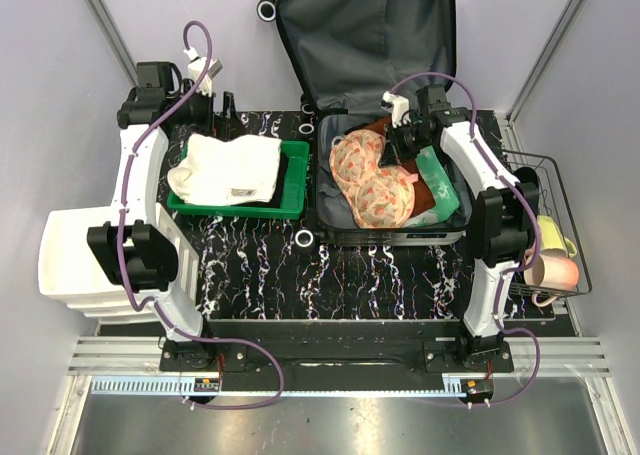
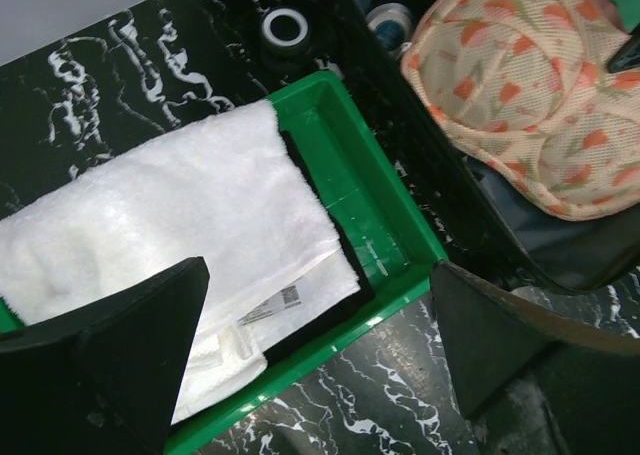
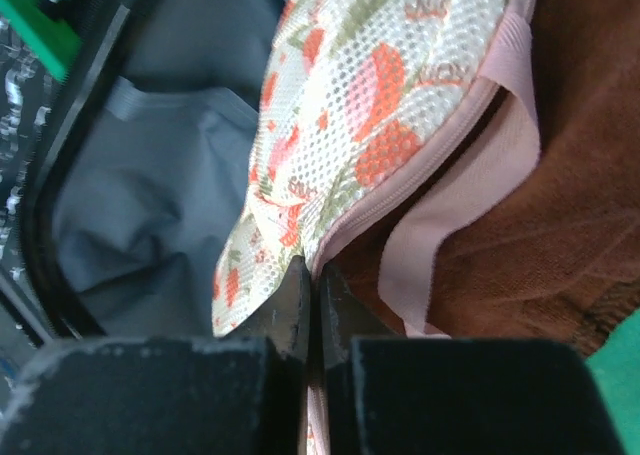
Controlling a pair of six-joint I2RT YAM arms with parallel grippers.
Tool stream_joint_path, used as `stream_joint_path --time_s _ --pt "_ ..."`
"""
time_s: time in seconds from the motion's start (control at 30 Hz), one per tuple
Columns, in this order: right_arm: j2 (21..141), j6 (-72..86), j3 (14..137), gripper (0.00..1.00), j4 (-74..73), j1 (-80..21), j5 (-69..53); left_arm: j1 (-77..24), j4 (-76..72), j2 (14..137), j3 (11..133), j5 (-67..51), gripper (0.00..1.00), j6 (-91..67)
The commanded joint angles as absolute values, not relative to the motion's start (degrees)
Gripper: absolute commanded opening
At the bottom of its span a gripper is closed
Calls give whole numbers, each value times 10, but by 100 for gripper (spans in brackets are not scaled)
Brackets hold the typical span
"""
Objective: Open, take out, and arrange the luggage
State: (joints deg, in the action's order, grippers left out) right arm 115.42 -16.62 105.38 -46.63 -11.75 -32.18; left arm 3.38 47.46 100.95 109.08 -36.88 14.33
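The luggage lies open at the back centre, its lid propped up and its grey lining showing. In its lower half lies one peach floral mesh pouch on a brown garment. My right gripper is down inside the case, shut on the pink zipper edge of the floral pouch. My left gripper hangs open at the back edge of the green bin, holding nothing. From above, the left gripper is behind the bin.
The green bin left of the case holds a folded white towel. A teal item lies at the case's right side. A wire basket with cups stands at the right, and a white drawer unit at the left.
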Motion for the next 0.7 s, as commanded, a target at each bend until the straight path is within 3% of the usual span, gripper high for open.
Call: stream_joint_path --time_s 0.0,0.17,0.47,0.5,0.53,0.67 --pt "1110 -169 1103 0 -472 -123 -415 35 457 967 1106 -486 99 131" --pt "1067 -265 1100 0 -469 -160 -409 9 472 950 1117 -576 99 198" --pt "1049 -408 1064 0 -478 -273 -346 -50 473 894 1032 -558 99 393" --pt "1051 -400 1062 4 -479 -280 -359 -51 474 885 1017 -565 99 414" --pt "1056 -389 1062 30 -483 -289 -371 -51 473 876 981 -569 99 436" --pt "1042 -309 1051 53 -533 -282 -476 -52 448 810 885 -570 99 535"
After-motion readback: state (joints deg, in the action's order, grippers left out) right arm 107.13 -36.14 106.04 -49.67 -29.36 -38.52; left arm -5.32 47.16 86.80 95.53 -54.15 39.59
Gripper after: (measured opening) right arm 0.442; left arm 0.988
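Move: My right hand already pinches the upper right edge of the floral mesh bag, whose middle lies about 6 cm back, 3 cm left and 4 cm below. The green tray is some 36 cm left and 5 cm back, beyond the suitcase's left wall, 17 cm left and 5 cm back; the brown cloth is 9 cm right and 5 cm back. From my empty left hand the bag is roughly 34 cm right, 9 cm back and 18 cm lower, and the tray 2 cm right, 8 cm back and 22 cm below. I sweep the pinched bag leftward and back with my right hand, about 15 cm over the suitcase and 7 cm up, turning some 35 degrees counter-clockwise, then open those fingers about halfway beside the left wall. Meanwhile my open left hand comes back and right over the tray towards the bag, rising first and dipping at the end, swinging clockwise. ##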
